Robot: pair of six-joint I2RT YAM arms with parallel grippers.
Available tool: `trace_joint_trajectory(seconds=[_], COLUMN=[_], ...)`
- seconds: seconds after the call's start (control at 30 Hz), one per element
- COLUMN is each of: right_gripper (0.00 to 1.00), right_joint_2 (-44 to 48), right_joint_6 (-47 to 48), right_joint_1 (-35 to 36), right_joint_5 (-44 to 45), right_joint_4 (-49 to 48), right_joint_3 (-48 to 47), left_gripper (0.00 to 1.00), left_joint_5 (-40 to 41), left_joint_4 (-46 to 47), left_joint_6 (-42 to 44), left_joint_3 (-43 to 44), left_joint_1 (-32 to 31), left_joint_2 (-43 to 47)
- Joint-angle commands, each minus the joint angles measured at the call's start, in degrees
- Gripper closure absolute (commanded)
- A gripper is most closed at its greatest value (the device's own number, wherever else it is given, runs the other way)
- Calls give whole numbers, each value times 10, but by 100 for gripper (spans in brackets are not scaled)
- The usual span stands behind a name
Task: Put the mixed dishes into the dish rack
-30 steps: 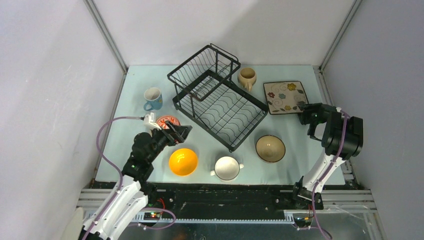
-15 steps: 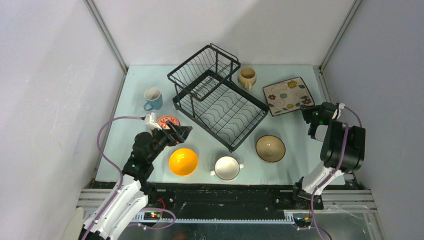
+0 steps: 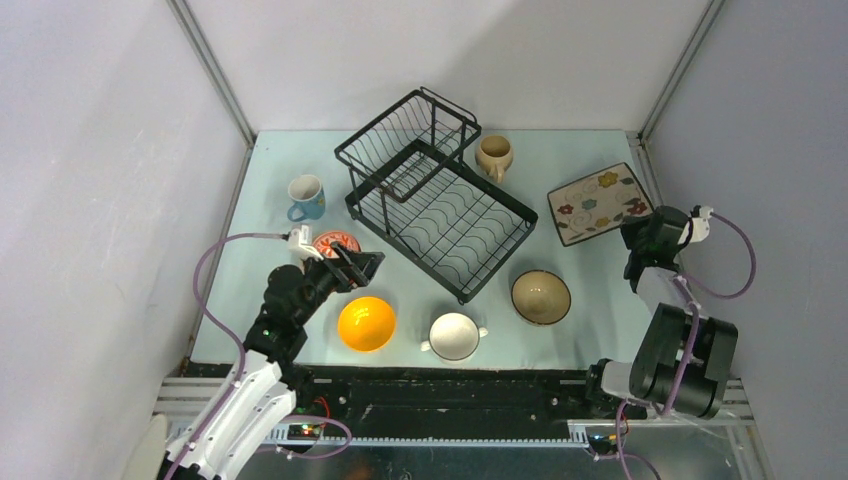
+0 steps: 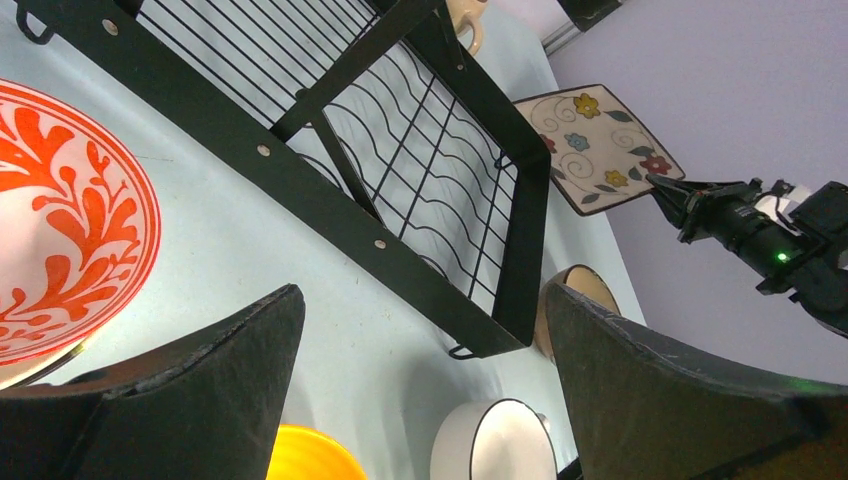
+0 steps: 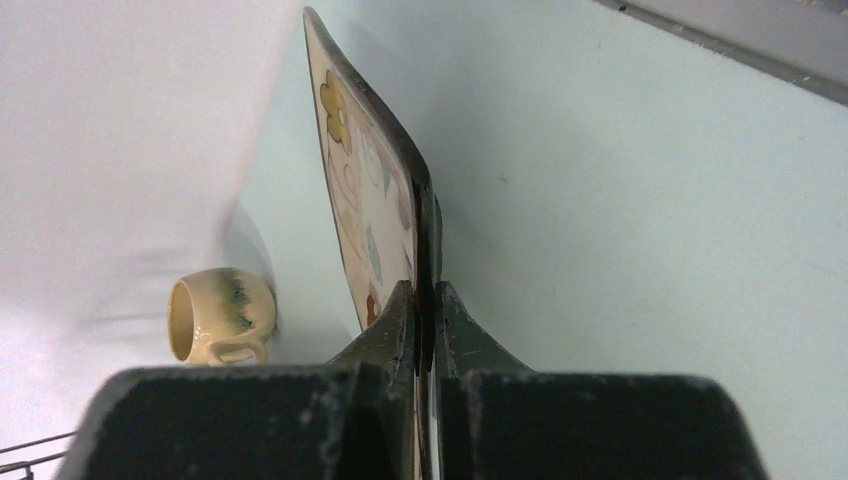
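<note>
My right gripper (image 3: 640, 225) is shut on the near right edge of the square cream floral plate (image 3: 597, 204), which is tilted up off the table. In the right wrist view the plate (image 5: 365, 190) stands edge-on between the closed fingers (image 5: 400, 320). The black dish rack (image 3: 440, 200) sits in the middle of the table, holding nothing. My left gripper (image 3: 365, 265) hangs open just right of the red-patterned bowl (image 3: 330, 241), nothing between its fingers; that bowl (image 4: 60, 230) fills the left of the left wrist view.
Along the front stand an orange-yellow bowl (image 3: 366, 323), a white two-handled bowl (image 3: 454, 336) and a tan bowl (image 3: 541, 297). A blue mug (image 3: 306, 198) is left of the rack. A beige mug (image 3: 494, 155) stands at its far right.
The right gripper closed on the floral plate's edge and drew it to the right, tilting it up as the arm swung back. The left arm stayed still.
</note>
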State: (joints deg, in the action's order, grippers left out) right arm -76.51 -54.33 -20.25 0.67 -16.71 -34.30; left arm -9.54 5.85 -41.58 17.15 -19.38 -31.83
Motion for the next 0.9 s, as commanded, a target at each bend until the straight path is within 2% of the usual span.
trace_joint_trajectory(seconds=[0.0, 0.43, 0.87], right_gripper=[100, 100, 100], right_joint_2=[79, 216, 285], right_joint_6=[58, 86, 106], right_joint_1=[8, 27, 53], right_joint_5=[48, 6, -74], right_joint_4=[-15, 38, 60], right_joint_3=[-10, -58, -65], left_gripper=[3, 4, 4], left_joint_5=[-16, -33, -47], left_joint_4=[12, 14, 21], left_joint_6=[-3, -10, -12], left_joint_3=[-3, -3, 5], left_joint_1=[-4, -5, -7], left_joint_2=[5, 7, -6])
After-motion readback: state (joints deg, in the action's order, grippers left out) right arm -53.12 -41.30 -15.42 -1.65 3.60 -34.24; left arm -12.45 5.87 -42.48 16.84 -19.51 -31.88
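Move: The flowered plate is already held by its near right side, its middle some 9 cm left and 3 cm ahead of the right hand. The dish rack's middle lies about 44 cm left of that hand, 3 cm farther out and 8 cm lower. The brown bowl sits roughly 19 cm left and 17 cm back, the beige mug about 31 cm left and 19 cm ahead. From the left hand, the rack is around 16 cm ahead and 15 cm right. The flowered plate, still pinched in the shut right fingers, is lifted about 6 cm more while being drawn back some 5.5 cm; the right hand then also swings about 5 cm left, towards the rack, mostly late on. The wrist rolls left side down by about 10 degrees early and later turns a similar amount counter-clockwise. ##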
